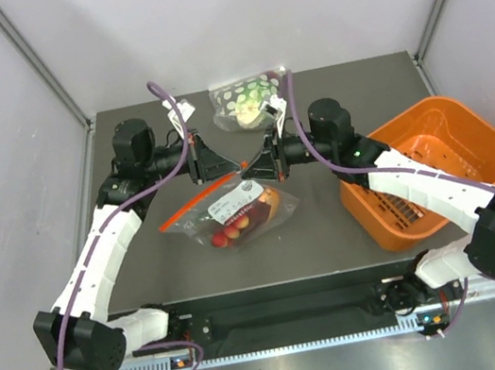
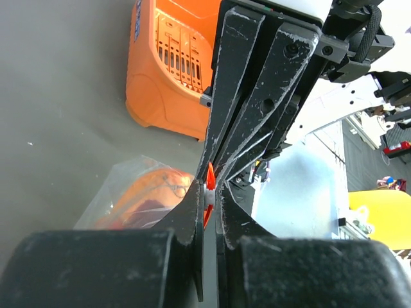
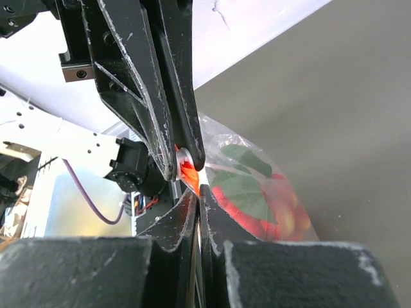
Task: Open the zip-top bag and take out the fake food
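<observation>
The zip-top bag (image 1: 234,214) hangs from the grippers over the table's middle, its red-orange zip strip (image 1: 195,202) along the far edge. Fake food (image 1: 236,229) shows through the plastic, red pieces with green leaves (image 3: 247,189). Both grippers meet at the strip's right end. My left gripper (image 1: 231,166) (image 2: 210,192) is shut on the small white slider (image 2: 210,196) of the zip. Facing it, my right gripper (image 1: 251,169) (image 3: 198,189) is shut on the orange end of the strip (image 3: 191,174), just beside the slider (image 3: 182,157). The bag is lifted off the table.
An orange basket (image 1: 463,104) (image 2: 148,90) stands at the right. A second bag with green-and-white spotted contents (image 1: 247,99) lies at the back centre. Grey walls close in the table on three sides.
</observation>
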`<state>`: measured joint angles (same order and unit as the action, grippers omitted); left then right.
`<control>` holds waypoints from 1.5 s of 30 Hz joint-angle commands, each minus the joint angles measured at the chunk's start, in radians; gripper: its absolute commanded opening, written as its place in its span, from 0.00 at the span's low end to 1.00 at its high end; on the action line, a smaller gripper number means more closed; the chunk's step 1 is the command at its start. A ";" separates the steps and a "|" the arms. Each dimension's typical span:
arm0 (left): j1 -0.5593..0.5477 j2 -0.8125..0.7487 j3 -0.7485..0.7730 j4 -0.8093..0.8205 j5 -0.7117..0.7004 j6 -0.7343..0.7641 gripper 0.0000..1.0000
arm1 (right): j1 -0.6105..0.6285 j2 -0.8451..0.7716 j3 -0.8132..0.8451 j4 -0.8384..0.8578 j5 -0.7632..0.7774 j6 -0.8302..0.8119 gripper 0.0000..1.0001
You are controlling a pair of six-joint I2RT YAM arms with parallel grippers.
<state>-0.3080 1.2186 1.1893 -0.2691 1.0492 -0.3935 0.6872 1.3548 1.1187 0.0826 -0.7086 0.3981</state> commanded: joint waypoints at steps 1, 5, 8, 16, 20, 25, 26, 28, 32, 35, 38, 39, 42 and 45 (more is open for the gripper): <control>0.024 -0.041 -0.008 -0.015 0.058 0.028 0.06 | -0.014 -0.040 0.001 0.045 0.058 0.002 0.00; 0.029 -0.041 -0.010 -0.048 0.058 0.053 0.06 | -0.017 -0.048 -0.007 0.062 0.070 0.011 0.00; 0.029 -0.041 -0.013 -0.082 0.054 0.084 0.06 | -0.023 -0.051 -0.017 0.071 0.084 0.015 0.00; 0.037 -0.047 -0.017 -0.182 0.015 0.169 0.06 | -0.052 -0.051 -0.042 0.126 0.097 0.042 0.00; 0.037 -0.045 -0.019 -0.182 0.034 0.174 0.00 | -0.057 -0.030 -0.007 0.106 0.067 0.030 0.00; 0.037 -0.022 0.006 -0.098 0.078 0.099 0.00 | -0.057 0.035 0.090 0.020 -0.055 0.010 0.10; 0.037 -0.016 0.009 -0.085 0.086 0.081 0.00 | -0.057 0.043 0.110 0.008 -0.083 0.001 0.24; 0.037 -0.011 0.018 -0.059 0.092 0.064 0.00 | -0.057 0.066 0.122 -0.020 -0.100 -0.013 0.35; 0.038 -0.008 0.013 -0.039 0.097 0.041 0.00 | -0.054 0.104 0.132 -0.009 -0.143 -0.002 0.50; 0.037 -0.010 0.007 -0.041 0.081 0.041 0.00 | -0.041 0.119 0.139 0.005 -0.167 0.008 0.55; 0.037 -0.008 0.006 -0.036 0.072 0.039 0.00 | -0.032 0.125 0.142 0.008 -0.181 0.012 0.57; 0.037 -0.008 0.006 -0.024 0.072 0.036 0.00 | -0.028 0.127 0.142 0.006 -0.186 0.012 0.57; 0.037 -0.002 0.010 -0.012 0.063 0.028 0.00 | -0.011 0.139 0.147 0.009 -0.206 0.018 0.57; 0.037 0.008 0.015 -0.002 0.064 0.021 0.00 | 0.008 0.147 0.148 0.008 -0.212 0.019 0.57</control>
<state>-0.2726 1.2148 1.1809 -0.3431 1.1030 -0.3626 0.6662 1.4921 1.2121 0.0555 -0.8825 0.4168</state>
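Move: Right between the two pairs of fingertips is the bag's orange zip corner, already pinched by both hands and about 1 cm from each. From the right hand, the fake food in the bag hangs about 12 cm lower, 3 cm back and 1 cm left. The vegetable bag is roughly 28 cm ahead, 5 cm right and 16 cm down. The orange basket's middle stands some 38 cm right, 1 cm back and 11 cm lower. Still pinching the zip corner, the two hands sink and ease slightly apart, the left by about 1.5 cm, the right by less. Then the right lets go, opening to over half while shifting about 1 cm forward, and swings back, left and down towards the left hand, its spread fingers coming around the bag's edge. The left keeps its pinch and comes up slightly. ##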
